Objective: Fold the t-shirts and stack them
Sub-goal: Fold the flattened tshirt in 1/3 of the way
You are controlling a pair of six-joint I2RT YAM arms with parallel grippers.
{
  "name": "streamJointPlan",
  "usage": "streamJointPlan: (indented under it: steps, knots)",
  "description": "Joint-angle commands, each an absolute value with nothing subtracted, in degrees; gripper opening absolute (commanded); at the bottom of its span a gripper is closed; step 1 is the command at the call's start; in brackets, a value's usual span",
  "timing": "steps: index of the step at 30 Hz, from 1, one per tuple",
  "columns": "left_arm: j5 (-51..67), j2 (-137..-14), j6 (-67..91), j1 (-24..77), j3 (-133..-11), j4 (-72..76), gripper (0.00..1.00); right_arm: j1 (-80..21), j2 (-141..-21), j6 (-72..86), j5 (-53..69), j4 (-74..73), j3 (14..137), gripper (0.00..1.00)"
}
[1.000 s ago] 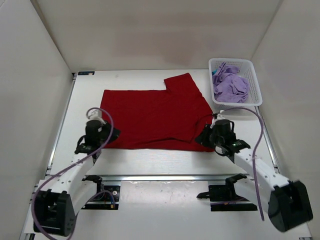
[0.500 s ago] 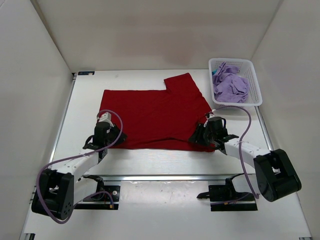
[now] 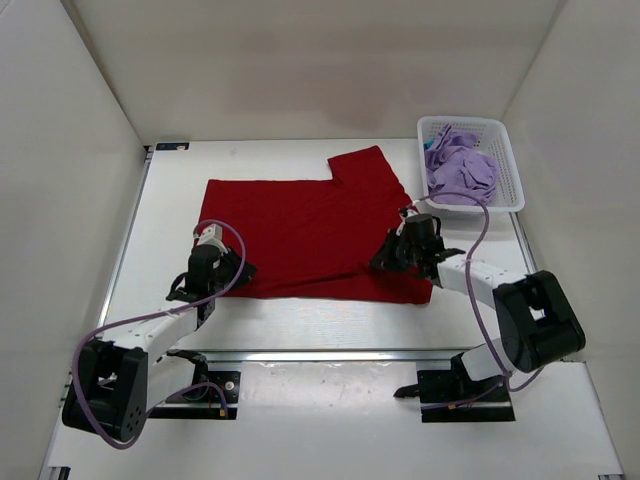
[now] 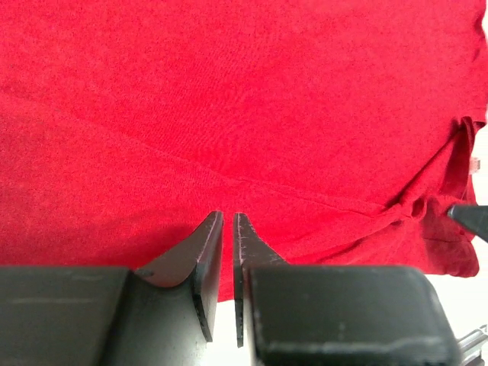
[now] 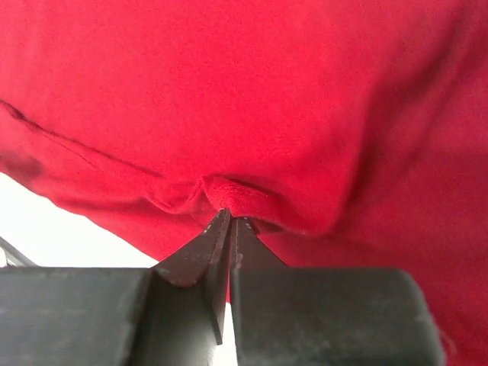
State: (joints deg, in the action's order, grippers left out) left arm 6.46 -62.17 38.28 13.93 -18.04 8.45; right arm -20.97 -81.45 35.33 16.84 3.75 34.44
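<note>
The deep red t-shirt (image 3: pixel 310 232) lies spread flat on the white table, one sleeve pointing to the far right. My left gripper (image 3: pixel 238 271) (image 4: pixel 227 215) sits low at the shirt's near left hem. Its jaws are open by a narrow slit, and red cloth and white table show through it. My right gripper (image 3: pixel 388 258) (image 5: pixel 229 215) is on the shirt's near right part, shut on a small raised pinch of the red t-shirt (image 5: pixel 236 194). The lavender t-shirt (image 3: pixel 462 172) lies crumpled in the basket, with a sliver of teal cloth (image 3: pixel 429 144) at its far left corner.
The white mesh basket (image 3: pixel 516 170) stands at the far right of the table, just beyond the right arm. White walls enclose the table on the left, back and right. A metal rail (image 3: pixel 330 354) runs along the near edge by the arm bases.
My right gripper slid left and farther onto the shirt, opened, then shut on a pinch of red cloth. My left gripper moved right and down to the hem, then held still.
</note>
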Motion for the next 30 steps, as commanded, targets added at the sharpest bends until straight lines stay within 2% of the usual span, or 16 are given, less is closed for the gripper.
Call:
streamJointPlan:
  steps: [1, 5, 12, 15, 17, 19, 23, 30]
  knots:
    - [8.0, -60.8, 38.9, 13.2, -17.0, 10.5, 0.23, -21.8, -84.9, 33.7, 15.0, 4.0, 41.4, 0.0]
    - [7.8, -60.6, 38.9, 13.4, -17.1, 10.4, 0.22, -22.6, -93.0, 32.2, 13.5, 0.4, 50.6, 0.0]
    - [7.7, -59.2, 39.1, 12.9, -17.0, 9.5, 0.22, -23.9, -99.0, 32.3, 12.0, -0.4, 57.7, 0.13]
    - [6.9, -57.7, 39.4, 12.9, -17.2, 8.9, 0.21, -24.9, -97.9, 32.0, 11.9, 3.7, 57.1, 0.13]
    - [6.9, -57.4, 39.5, 12.7, -17.4, 8.5, 0.22, -25.0, -98.1, 32.2, 13.4, 3.9, 58.3, 0.06]
    - [6.2, -57.3, 39.6, 13.3, -17.8, 8.6, 0.22, -25.2, -98.5, 30.8, 13.2, 1.6, 59.8, 0.07]
    - [6.2, -57.7, 40.0, 13.8, -17.4, 9.7, 0.22, -25.8, -96.9, 29.0, 9.3, 0.3, 58.2, 0.18]
    - [6.2, -59.2, 40.3, 14.6, -17.6, 10.7, 0.21, -27.0, -104.8, 25.3, 7.1, -9.2, 66.3, 0.22]
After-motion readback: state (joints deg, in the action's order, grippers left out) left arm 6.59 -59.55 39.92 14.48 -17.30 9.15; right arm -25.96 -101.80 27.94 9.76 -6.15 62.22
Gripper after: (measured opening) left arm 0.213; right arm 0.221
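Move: The right hand's shut fingers already pinch a fold of the shirt's near flap. The mid-shirt spot for it lies about 9 cm ahead and 5 cm to the left, a couple of centimetres below. The shirt's far sleeve is some 24 cm ahead and 2 cm left, the basket about 25 cm ahead and 23 cm right. From the left hand, the pinched fold is roughly 28 cm to the right, 1 cm ahead, slightly below. Keeping its pinch at first, the right hand drags the flap's fold forward and somewhat left over the shirt's body, about 9 cm forward and 5 cm left, low over the cloth, most of it in one quick sweep that soon slows. The fingers then part slightly and let go of the fold, the hand rolling about 10 degrees, left side down. ##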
